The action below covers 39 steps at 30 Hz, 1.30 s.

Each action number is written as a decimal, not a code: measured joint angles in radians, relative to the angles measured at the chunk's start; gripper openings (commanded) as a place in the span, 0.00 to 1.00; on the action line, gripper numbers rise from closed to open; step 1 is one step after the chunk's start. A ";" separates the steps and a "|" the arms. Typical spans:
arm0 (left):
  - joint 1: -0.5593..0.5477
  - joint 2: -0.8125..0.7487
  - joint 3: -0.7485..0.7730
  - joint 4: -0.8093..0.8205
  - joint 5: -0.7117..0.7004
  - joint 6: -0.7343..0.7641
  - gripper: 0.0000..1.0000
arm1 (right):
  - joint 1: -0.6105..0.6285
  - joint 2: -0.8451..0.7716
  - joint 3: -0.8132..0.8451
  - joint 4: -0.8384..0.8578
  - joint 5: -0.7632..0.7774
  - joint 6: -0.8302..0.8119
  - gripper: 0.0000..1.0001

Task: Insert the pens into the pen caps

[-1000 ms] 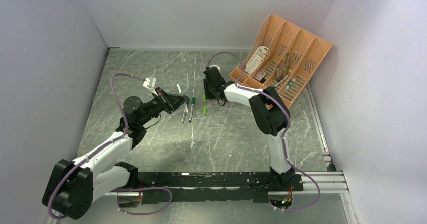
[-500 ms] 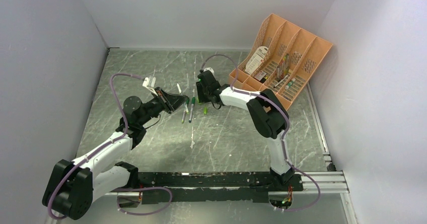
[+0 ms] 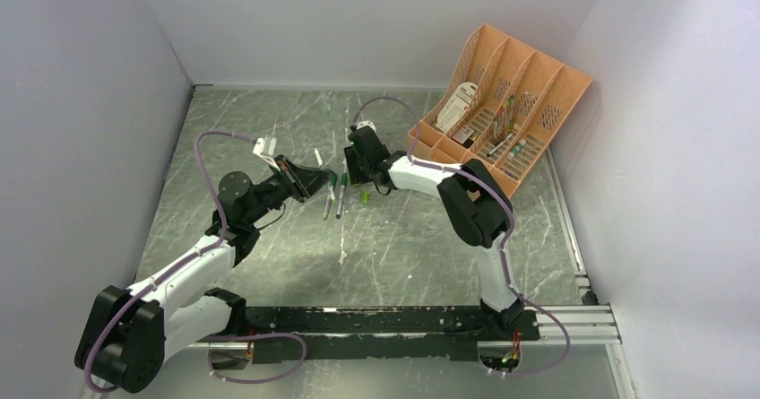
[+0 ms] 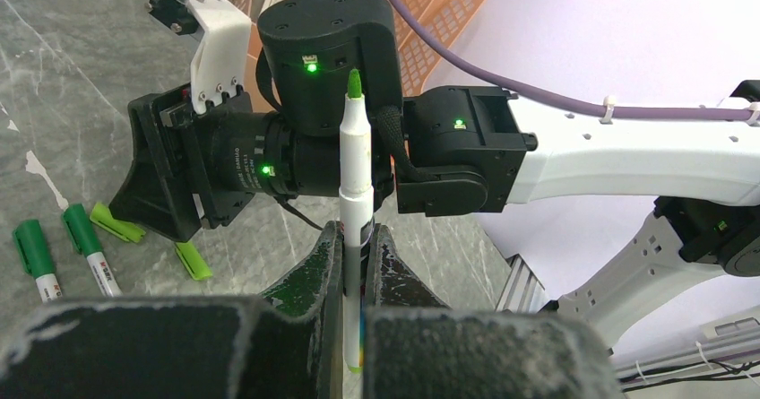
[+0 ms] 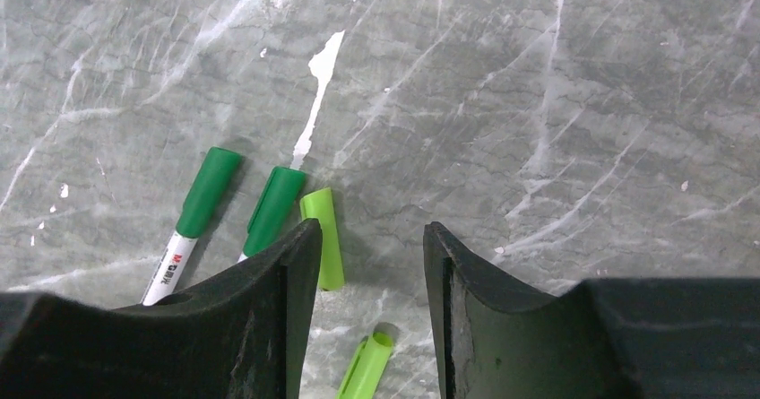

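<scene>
My left gripper is shut on a white pen, bare green tip pointing to the back, with the right wrist close in front of it. My right gripper hangs open and empty just above the table. Two light green pen caps lie under it: one beside its left finger, one between the fingers with its open end up. Two pens with dark green caps lie just left of them. In the top view the grippers face each other over these pens.
An orange organizer with mixed stationery stands at the back right, near the right arm's elbow. A small white speck lies nearer the front.
The right gripper has moved left towards the left gripper and opened its jaws wider. The left arm and its pen have not moved.
</scene>
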 measured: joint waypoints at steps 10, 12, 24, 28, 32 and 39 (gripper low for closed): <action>0.000 0.002 0.000 0.001 0.000 0.000 0.07 | 0.010 0.000 0.000 0.000 -0.032 -0.014 0.46; 0.000 0.002 0.000 0.001 0.000 0.000 0.07 | 0.013 0.002 0.001 0.000 -0.038 -0.018 0.46; 0.000 0.002 0.000 0.000 0.000 0.000 0.07 | 0.032 0.098 0.136 -0.062 -0.019 -0.057 0.29; 0.000 0.001 0.000 -0.003 0.000 0.000 0.07 | 0.054 0.107 0.149 -0.081 0.033 -0.075 0.18; 0.000 0.001 0.000 -0.003 0.000 0.000 0.07 | 0.074 0.107 0.149 -0.086 0.072 -0.085 0.05; 0.000 0.003 0.000 0.002 0.001 -0.002 0.07 | 0.083 0.080 0.124 -0.102 0.090 -0.089 0.00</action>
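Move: The nearer light-green pen cap lies almost at the right fingertips, about 2 cm left, 1 cm back and 2 cm below them. Of the two dark-green capped pens beyond it, the nearer has its middle about 5 cm left and 5 cm back of this hand, the farther some 7 cm left and 5 cm back; the other light-green cap lies 5 cm straight back. From the left hand, the nearer cap is roughly 12 cm ahead, 6 cm right and 23 cm below. The right fingers end up pinching the light-green cap by the dark-green pens. To reach it the open hand eases about 3 cm left, first drifting slightly back and sinking 1 cm, then nudging forward; the fingers close almost fully as the hand draws back a little and rolls some 10 degrees, left side dipping. The left hand holds its uncapped light-green pen still. ##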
